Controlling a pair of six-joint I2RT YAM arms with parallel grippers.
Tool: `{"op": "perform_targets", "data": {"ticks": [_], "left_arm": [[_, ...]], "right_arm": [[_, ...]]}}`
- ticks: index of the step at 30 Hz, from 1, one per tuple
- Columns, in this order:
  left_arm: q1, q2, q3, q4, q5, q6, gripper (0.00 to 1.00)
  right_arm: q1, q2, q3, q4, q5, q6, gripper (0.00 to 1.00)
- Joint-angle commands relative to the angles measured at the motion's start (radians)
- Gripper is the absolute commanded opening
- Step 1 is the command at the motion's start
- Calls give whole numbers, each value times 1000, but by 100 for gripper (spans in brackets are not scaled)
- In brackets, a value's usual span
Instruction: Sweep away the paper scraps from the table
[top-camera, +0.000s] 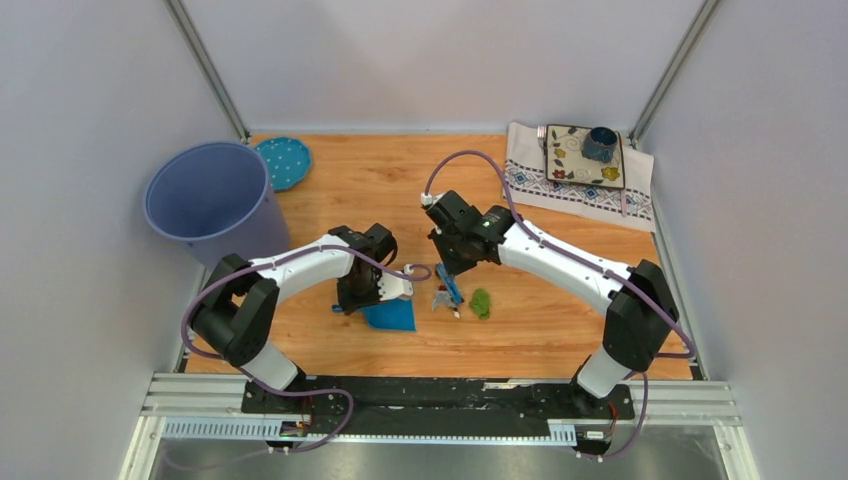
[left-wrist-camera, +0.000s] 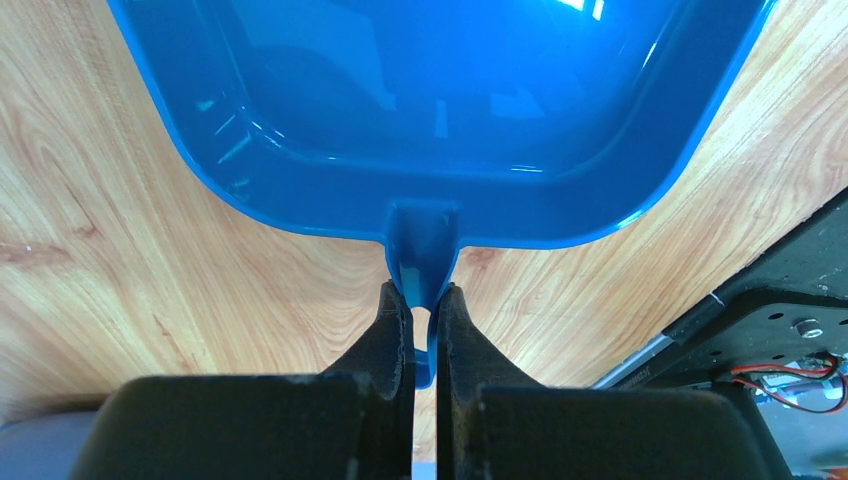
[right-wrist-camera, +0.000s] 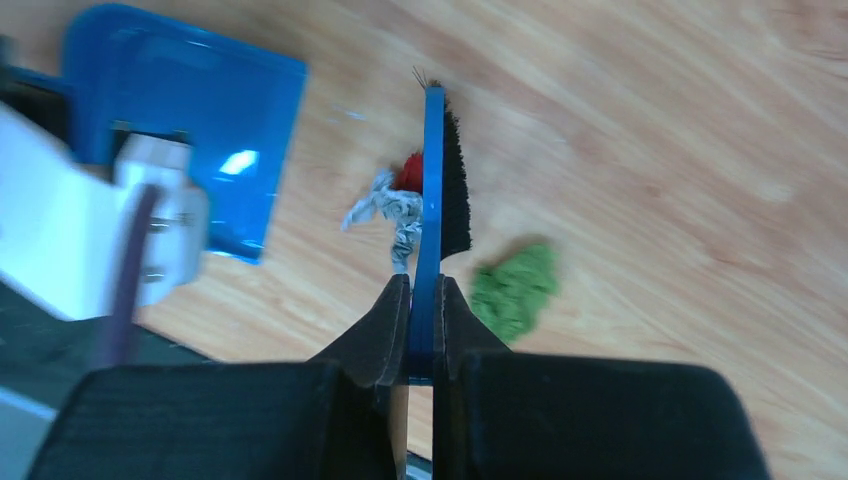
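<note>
My left gripper is shut on the handle of a blue dustpan, which lies flat on the table; from above the dustpan sits near the front middle. My right gripper is shut on a blue brush with black bristles, held edge-on just above the wood. A white-grey paper scrap and a red one lie against the brush on the dustpan's side. A green scrap lies on the brush's other side. From above, the brush stands between dustpan and green scrap.
A large blue-grey bin stands at the left edge, with a teal dotted plate behind it. A patterned white cloth at the back right carries a decorated tile and a blue cup. A black rail runs along the front.
</note>
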Motion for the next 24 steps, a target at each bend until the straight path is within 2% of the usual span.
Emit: {"op": "perform_targets", "data": {"ticks": [1,7,10,11,12,14,19,24], "left_arm": [[-10,13,24,-2,2,-15,0],[-24,17,52,-28,8,-26,0],[-26,-7,36,-44,-4,-14,0],[-24,-30,23,-48,-21,-2,0],[-24,-41,15,-50,-22,3,0],[-24,-67,1,-57,-21,11,0],[-26,-61,-11,-59,40,0,0],[-26,-47,-20,-48,47,-8,0]], "right_arm": [[10,-2,-17,159,-262,151,0],[-10,-19,-49,380,-392,292,0],[-6,-54,-25,298,-267,257,0],[-6,-77,-17,258,-151,240,0],[-3,-96,-13,185,-85,207,0],[-3,-131,-19,141,1,187,0],[0,-295,-89,124,80,177,0],[0,-320,-210,120,129,209,0]]}}
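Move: The right hand holds the brush. The dustpan, its goal, lies some 12 cm to its left, 6 cm back and 12 cm below. The red and grey scraps lie by the bristles, about 2 cm left and 5 cm back; the green scrap is about 5 cm right and 5 cm back. From the left hand, the pan's middle is roughly 8 cm right and 1 cm back, the red and grey scraps about 18 cm right. Bristles against the red and grey scraps, the right hand sweeps them left towards the dustpan, about 7 cm, rolling some 20 degrees so the brush swings leftwards. It then returns right by about as much, lifting the brush some 8 cm clear of the table with its grip kept. The left hand keeps hold of the pan's handle, almost still, finally rising and drawing back about 1 cm. ##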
